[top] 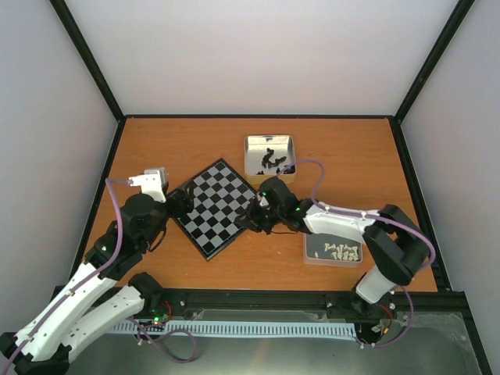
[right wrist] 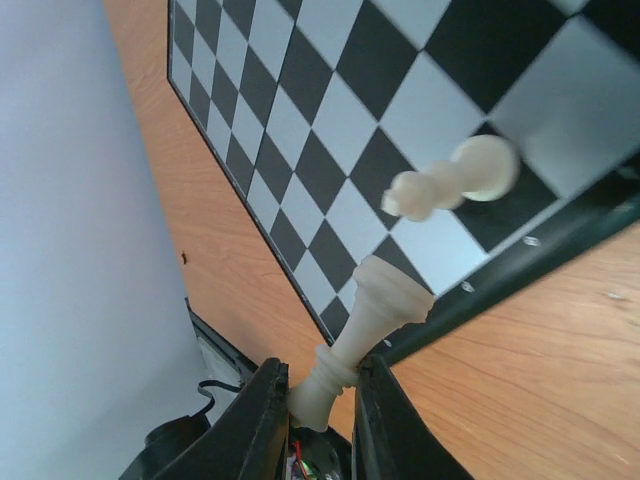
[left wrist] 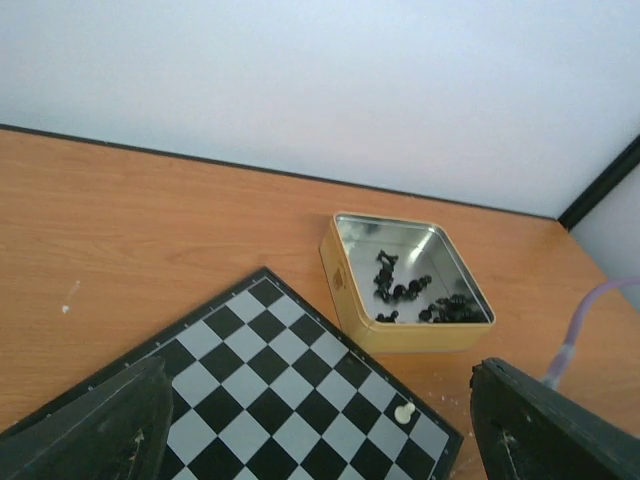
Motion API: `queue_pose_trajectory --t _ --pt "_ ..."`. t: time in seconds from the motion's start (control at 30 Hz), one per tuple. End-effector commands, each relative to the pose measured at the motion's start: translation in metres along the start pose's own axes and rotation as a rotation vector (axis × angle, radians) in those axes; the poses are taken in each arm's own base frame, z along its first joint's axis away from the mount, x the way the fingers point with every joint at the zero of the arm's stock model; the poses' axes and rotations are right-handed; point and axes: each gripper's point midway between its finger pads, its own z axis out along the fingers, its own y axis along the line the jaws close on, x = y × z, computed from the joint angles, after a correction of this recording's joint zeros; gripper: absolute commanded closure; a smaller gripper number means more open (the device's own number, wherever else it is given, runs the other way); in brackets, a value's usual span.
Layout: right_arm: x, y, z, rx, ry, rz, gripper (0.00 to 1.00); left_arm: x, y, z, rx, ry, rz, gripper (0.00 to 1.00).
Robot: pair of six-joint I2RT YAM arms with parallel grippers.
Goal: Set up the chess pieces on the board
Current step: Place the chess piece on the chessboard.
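The board (top: pixel 205 205) lies turned at an angle, its corner towards the far wall. One cream-white pawn (left wrist: pixel 404 412) stands on a dark square by the board's right edge (right wrist: pixel 300 120), also shown as the pawn (right wrist: pixel 455 185). My right gripper (right wrist: pixel 320 400) is shut on a tall cream-white chess piece (right wrist: pixel 370 320), gripped near its head, its flared base pointing at the board's rim. In the top view that gripper (top: pixel 254 219) sits at the board's right edge. My left gripper (left wrist: pixel 320 400) stands open over the board's left part, nothing between its fingers (left wrist: pixel 95 430).
A shiny square tin (left wrist: pixel 420 338) with several black chessmen (left wrist: pixel 430 305) stands just past the board's far corner, the same tin (top: pixel 248 156) in the top view. A second low tin (top: pixel 309 251) holding several white pieces (top: pixel 340 251) lies under my right arm. Walls close the table.
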Motion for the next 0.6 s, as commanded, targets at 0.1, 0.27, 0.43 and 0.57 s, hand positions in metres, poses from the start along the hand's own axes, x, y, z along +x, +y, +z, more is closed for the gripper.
queue_pose_trajectory --t 0.1,0.27,0.43,0.57 --pt "0.013 0.025 0.034 -0.067 0.081 0.054 0.93 -0.012 0.013 -0.006 -0.061 -0.060 -0.020 0.18" --pt "0.021 0.015 0.047 -0.058 0.117 0.101 0.93 -0.011 0.012 -0.006 -0.058 -0.060 -0.021 0.18" --pt "0.023 0.009 0.057 -0.047 0.138 0.129 0.93 -0.011 0.012 -0.005 -0.059 -0.059 -0.020 0.18" --pt "0.024 -0.001 0.060 -0.025 0.139 0.156 0.92 -0.011 0.013 -0.006 -0.060 -0.060 -0.021 0.18"
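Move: The right hand holds a light piece. The empty square it is apparently bound for lies about 4 cm to its left, 1 cm back and 8 cm below. The standing king is some 2 cm ahead, 2 cm left and 6 cm down; the small light piece stands roughly 8 cm ahead, 2 cm right and 8 cm down. From the idle left hand, that square is about 11 cm right, 2 cm back and 25 cm below. Bring the right gripper left about 5 cm, easing off as it nears the square beside the king on its near-left side, and sink some 3 cm towards the board, mostly once the sideways travel slows. Roll the wrist roughly 10 degrees so the hand's forward side dips, and keep the fingers shut on the piece, base downward. ##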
